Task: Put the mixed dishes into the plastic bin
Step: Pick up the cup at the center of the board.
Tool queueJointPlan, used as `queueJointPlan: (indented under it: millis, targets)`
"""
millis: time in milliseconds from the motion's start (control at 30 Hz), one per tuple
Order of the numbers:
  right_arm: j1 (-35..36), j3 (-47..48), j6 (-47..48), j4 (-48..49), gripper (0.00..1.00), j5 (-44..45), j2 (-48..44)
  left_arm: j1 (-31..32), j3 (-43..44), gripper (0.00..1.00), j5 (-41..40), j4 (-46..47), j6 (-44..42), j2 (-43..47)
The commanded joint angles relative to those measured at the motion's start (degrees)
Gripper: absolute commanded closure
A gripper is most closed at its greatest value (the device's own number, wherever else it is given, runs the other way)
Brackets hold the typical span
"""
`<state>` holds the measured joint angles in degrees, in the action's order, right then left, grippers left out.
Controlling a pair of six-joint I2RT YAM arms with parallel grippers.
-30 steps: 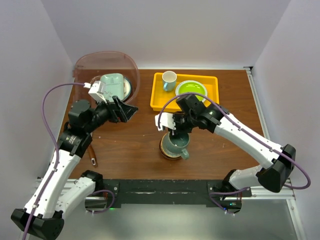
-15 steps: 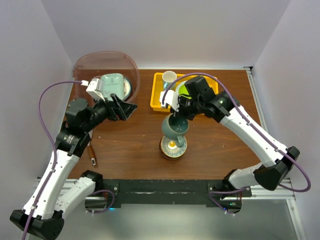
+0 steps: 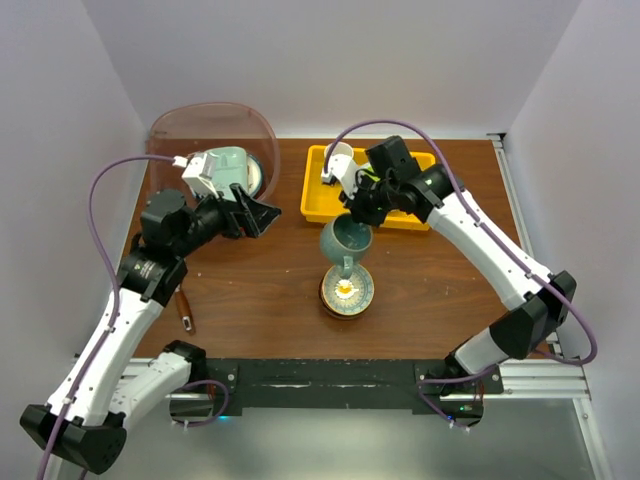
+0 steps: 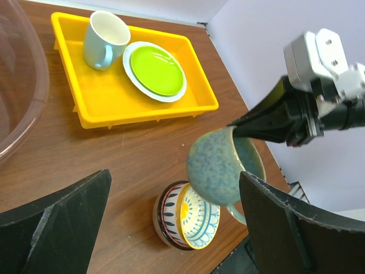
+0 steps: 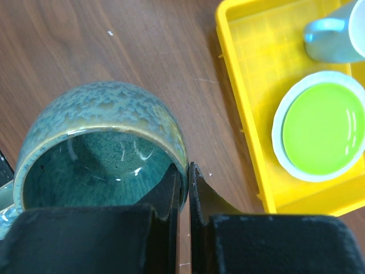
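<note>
A teal mug (image 3: 345,240) hangs tilted above the table, with my right gripper (image 3: 353,220) shut on its rim. In the right wrist view the two fingers pinch the mug (image 5: 102,148) wall, one inside and one outside, at the gripper (image 5: 187,177). Below it two stacked patterned bowls (image 3: 347,292) sit on the table. The plastic bin (image 3: 205,122) stands at the back left, holding a pale green tray (image 3: 226,163) and a plate. My left gripper (image 3: 262,218) is open and empty beside the bin, facing the mug (image 4: 219,168) and bowls (image 4: 185,216).
A yellow tray (image 3: 318,205) at the back centre holds a white cup (image 4: 102,40) and a lime-green plate (image 4: 155,69). My right arm crosses above it. A brown-handled utensil (image 3: 185,312) lies near the left arm. The bin's wall (image 4: 23,85) is at the left wrist view's left edge.
My right gripper has lifted the teal mug off the stacked bowls, up and toward the back. The bowls are now uncovered. The left gripper has barely moved.
</note>
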<state>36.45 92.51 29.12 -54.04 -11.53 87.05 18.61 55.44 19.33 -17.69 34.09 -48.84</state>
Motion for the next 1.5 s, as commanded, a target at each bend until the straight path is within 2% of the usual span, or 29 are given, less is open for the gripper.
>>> queueJointPlan:
  millis: [0, 200, 500, 667, 833, 967, 1100, 1300, 1467]
  targets:
    - [-2.4, 6.2, -7.0, 5.0, 1.00, -2.8, -0.2, 2.0, 2.4, 0.00, -1.1, 1.8, 0.6, -1.2]
    - [-4.3, 7.3, -10.8, 5.9, 1.00, -3.1, 1.5, 5.0, 3.4, 0.00, -4.6, 0.4, -1.4, -3.1]
    - [-8.6, 8.6, -19.3, 6.7, 1.00, -4.9, 4.6, 11.8, 2.7, 0.00, -14.6, -0.1, -9.8, -4.9]
    - [-10.5, 9.4, -23.8, 7.1, 1.00, -4.1, 5.7, 20.7, 2.8, 0.00, -22.0, 3.6, -15.0, -7.4]
    - [-10.5, 9.6, -25.5, 7.2, 1.00, 1.3, 6.4, 30.7, 3.8, 0.01, -31.1, 6.4, -23.0, -11.1]
    - [-10.6, 10.1, -25.7, 5.5, 1.00, 3.2, 7.3, 34.7, 9.0, 0.09, -35.3, 3.9, -27.9, -16.5]
    - [-10.5, 10.0, -25.7, 5.1, 1.00, 3.9, 7.6, 36.4, 16.3, 0.21, -37.9, -3.6, -31.2, -25.0]
    - [-10.5, 10.1, -26.2, 4.2, 1.00, 4.1, 8.1, 39.0, 26.1, 0.34, -42.1, -12.7, -33.6, -34.3]
    - [-10.6, 10.6, -27.2, 3.8, 1.00, 4.0, 8.4, 41.2, 31.1, 0.38, -44.8, -17.3, -36.1, -38.6]
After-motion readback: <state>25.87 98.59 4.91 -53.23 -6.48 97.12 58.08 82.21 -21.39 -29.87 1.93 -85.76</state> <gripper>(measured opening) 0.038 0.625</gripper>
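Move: The right fingers still hold the cup by its rim. The cup's middle lies about 4 cm back, 1 cm left and 4 cm below the right hand, and from the empty left hand some 17 cm right, 2 cm back and 10 cm down. From the right hand, the bowl stack is roughly 12 cm back, 1 cm left and 19 cm below; the yellow tray's middle is about 12 cm ahead, 4 cm right and 21 cm below. The left hand swings about 15 cm to the right and sinks some 6 cm towards the cup, rolling about 50 degrees with its left side rising while its wide-open fingers draw in to roughly two thirds, which brings the fingertips close to either side of the handle without shutting on it. Meanwhile the right hand keeps its pinch on the rim and carries the cup forward about 7 cm and somewhat right, towards the yellow tray, sinking slightly late on and turning some 30 degrees clockwise, so that the handle comes round towards the left gripper. ##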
